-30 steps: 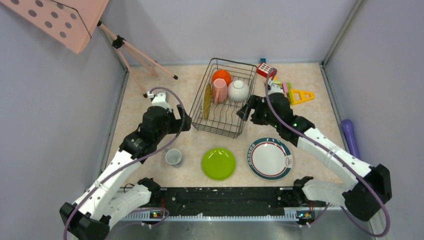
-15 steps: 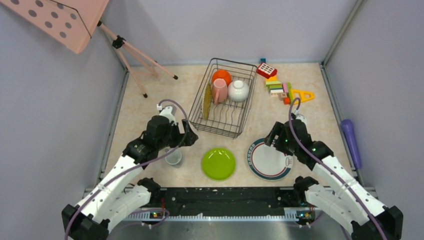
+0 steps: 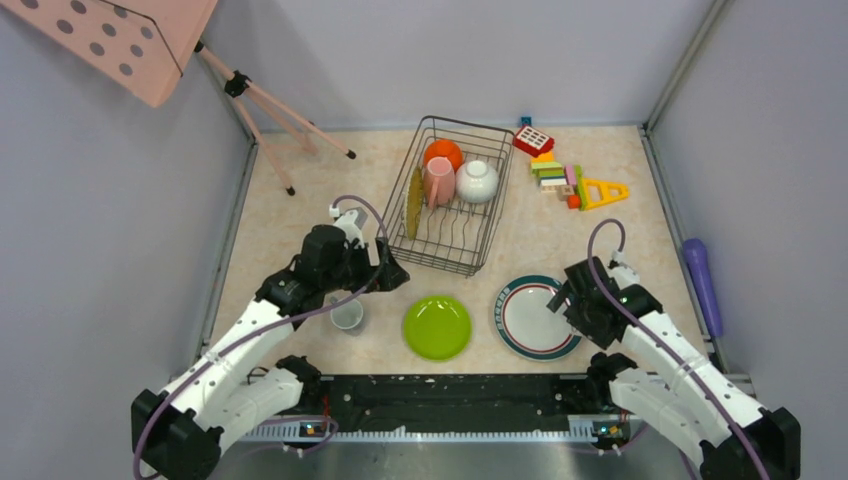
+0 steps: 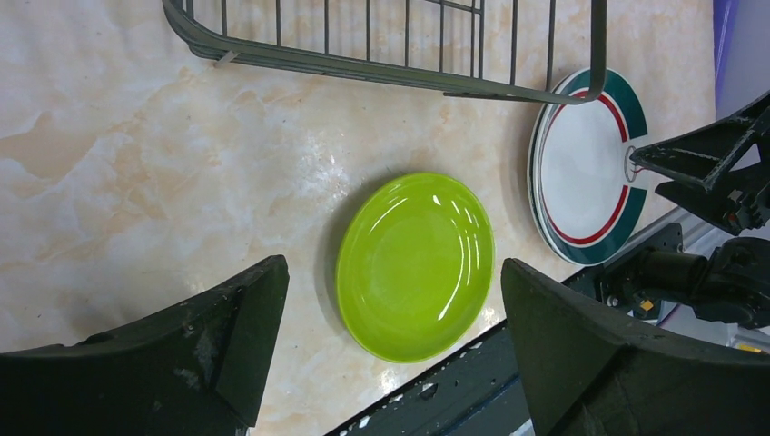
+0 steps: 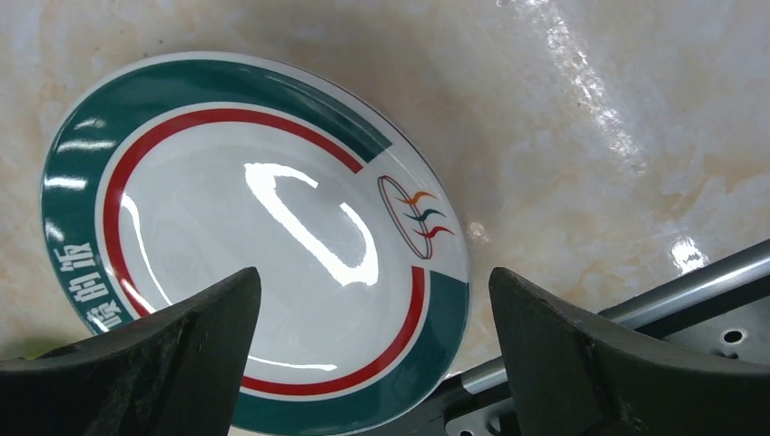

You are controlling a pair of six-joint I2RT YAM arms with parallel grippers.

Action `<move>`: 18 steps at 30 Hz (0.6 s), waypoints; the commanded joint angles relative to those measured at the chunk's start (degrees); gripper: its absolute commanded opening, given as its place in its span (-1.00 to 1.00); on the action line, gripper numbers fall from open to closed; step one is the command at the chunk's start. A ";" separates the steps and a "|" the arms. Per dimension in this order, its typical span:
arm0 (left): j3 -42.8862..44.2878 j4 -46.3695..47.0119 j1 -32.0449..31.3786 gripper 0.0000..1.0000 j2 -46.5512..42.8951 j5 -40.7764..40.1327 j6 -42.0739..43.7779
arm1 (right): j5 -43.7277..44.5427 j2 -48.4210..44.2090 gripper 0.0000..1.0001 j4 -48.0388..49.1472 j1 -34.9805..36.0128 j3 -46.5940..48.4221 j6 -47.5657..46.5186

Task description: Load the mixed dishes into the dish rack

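The dish rack (image 3: 470,240) stands at the back centre and holds an orange bowl (image 3: 443,152), a pink cup (image 3: 438,182), a whitish cup (image 3: 477,181) and an upright straw mat (image 3: 413,203). On the table in front lie a lime-green plate (image 3: 437,327) and a white plate (image 3: 537,318) with a green-red rim. Another whitish cup (image 3: 347,315) sits partly under my left arm. My left gripper (image 3: 392,275) hangs open behind and left of the green plate (image 4: 416,265). Over the white plate's (image 5: 254,236) near-right edge my right gripper (image 3: 560,300) is open and holds nothing.
A pink tripod (image 3: 275,110) with a perforated pink board (image 3: 120,35) stands at the back left. Colourful toy blocks (image 3: 560,172) lie right of the rack. A purple object (image 3: 700,275) lies along the right wall. The arms' dark base rail (image 3: 450,390) runs just in front of the plates' near edges.
My right arm has pulled back from the rack to the white plate and its jaws have widened. My left arm has shifted right, toward the green plate.
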 commanded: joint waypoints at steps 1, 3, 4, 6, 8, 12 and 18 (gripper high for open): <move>1.97 4.00 -0.05 0.84 0.87 1.92 0.88 | 3.79 0.84 0.89 -2.46 -0.37 0.67 3.38; 1.85 4.20 -0.02 0.84 1.15 2.03 1.32 | 3.22 1.80 0.85 -1.75 -0.36 -0.26 4.16; 1.85 4.18 -0.03 0.84 1.32 2.09 1.51 | 2.71 1.99 0.81 -1.14 -0.37 -1.00 4.53; 2.04 4.16 -0.05 0.84 1.46 2.13 1.95 | 1.33 1.93 0.75 0.41 -0.41 -2.73 5.29; 2.12 4.10 -0.05 0.84 1.56 1.91 2.41 | 0.55 1.08 0.70 1.71 -0.41 -4.07 5.63; 2.85 3.22 0.00 0.84 1.75 0.97 3.30 | 0.32 -0.59 0.23 2.06 -0.41 -4.29 5.89; 3.24 2.71 -0.04 0.84 1.17 0.75 2.99 | -1.21 -0.79 -0.96 -0.22 -0.41 -1.13 5.25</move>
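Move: The big white plate with the green-and-red rim lies just under the right hand, its middle about 5 cm to the left, 3 cm ahead and some 4 cm below. The green plate sits about 26 cm to that hand's left, level with it and 4 cm below; the dish rack's middle is roughly 25 cm ahead and 25 cm left, at about hand height. From the left hand the white plate is some 30 cm right, 5 cm back and 14 cm below. The white plate's near right rim is what the right hand takes: wide open, it sinks some 2.5 cm while drawing back about 1.5 cm to straddle the edge, then holds nearly still and closes almost fully, one finger over the plate's face and the other outside, pinching the rim. ##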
